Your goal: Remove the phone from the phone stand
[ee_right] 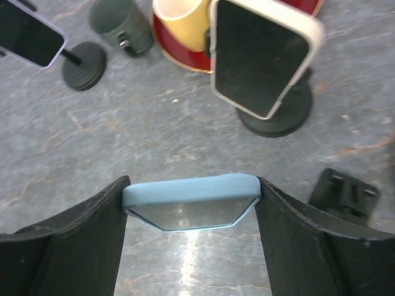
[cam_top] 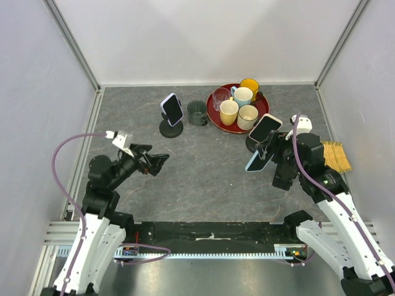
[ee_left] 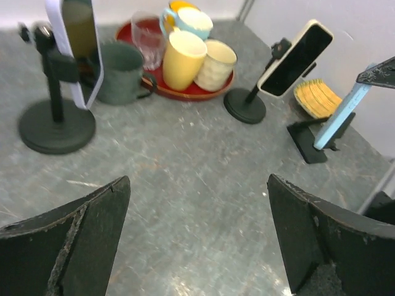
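My right gripper (cam_top: 259, 158) is shut on a light blue phone (cam_top: 255, 161), gripping its two long edges. In the right wrist view the phone (ee_right: 191, 192) spans the gap between both fingers (ee_right: 80, 240), held above the table. A small black phone stand (ee_right: 344, 192) sits on the table just right of it, apart from the phone. From the left wrist the blue phone (ee_left: 338, 120) hangs tilted beside that stand (ee_left: 305, 139). My left gripper (cam_top: 159, 161) is open over bare table (ee_left: 197, 180), holding nothing.
Two other phones sit on round-based stands: a lilac one (cam_top: 172, 109) at the back left and a cream-cased one (cam_top: 265, 127) close behind my right gripper. A dark green mug (cam_top: 197, 113), a red tray (cam_top: 213, 120) of cups and a yellow mat (cam_top: 336, 155) lie nearby.
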Robot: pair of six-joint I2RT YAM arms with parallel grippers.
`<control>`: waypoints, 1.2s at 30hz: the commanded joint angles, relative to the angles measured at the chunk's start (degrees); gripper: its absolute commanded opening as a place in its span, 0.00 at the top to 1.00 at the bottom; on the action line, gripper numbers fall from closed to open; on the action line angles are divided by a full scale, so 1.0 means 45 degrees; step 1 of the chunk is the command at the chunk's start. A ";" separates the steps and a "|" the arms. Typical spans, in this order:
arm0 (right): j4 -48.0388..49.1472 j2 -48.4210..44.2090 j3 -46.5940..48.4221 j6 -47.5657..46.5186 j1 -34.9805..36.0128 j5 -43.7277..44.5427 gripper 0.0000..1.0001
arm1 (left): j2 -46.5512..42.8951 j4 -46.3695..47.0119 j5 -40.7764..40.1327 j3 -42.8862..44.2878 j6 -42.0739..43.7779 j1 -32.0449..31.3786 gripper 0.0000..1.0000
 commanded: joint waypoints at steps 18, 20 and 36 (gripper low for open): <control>0.5235 0.2471 -0.2092 0.3930 0.3736 -0.1130 1.00 | 0.6823 0.2299 -0.4768 0.1680 -0.1652 -0.8955 0.02; 0.5548 0.2589 -0.2229 0.4106 0.3951 -0.1149 1.00 | 0.7275 0.2514 -0.5179 0.1779 -0.1594 -0.9329 0.03; 0.6681 0.3058 -0.2834 0.4692 0.4401 -0.1775 1.00 | 1.0538 0.2789 -0.5824 0.2678 -0.1086 -1.0874 0.35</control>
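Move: The phone is already in the right gripper, hanging some 5 cm below that hand and 3 cm to its left, 2 cm nearer the base. From the empty left gripper it lies about 35 cm to the right, 1 cm back and 5 cm lower; the left gripper is thus roughly 38 cm left of the right one, 1 cm back and level in height. The left phone stand is 19 cm ahead of the left gripper, 3 cm right, 13 cm lower. From the right hand, the beige phone's stand is 10 cm ahead, 1 cm right, 14 cm lower; the emptied stand 6 cm back, 9 cm right, 15 cm lower. Bring the wide-open left gripper right by about 20 cm and down some 12 cm, drawing back a little, towards the phone's free lower end; dip its fingers and turn them clockwise, then start closing them around that end without finishing. Meanwhile keep the right gripper's hold and carry the phone left about 14 cm and down 8, easing off late, wrist turning roughly 15 degrees counter-clockwise. ##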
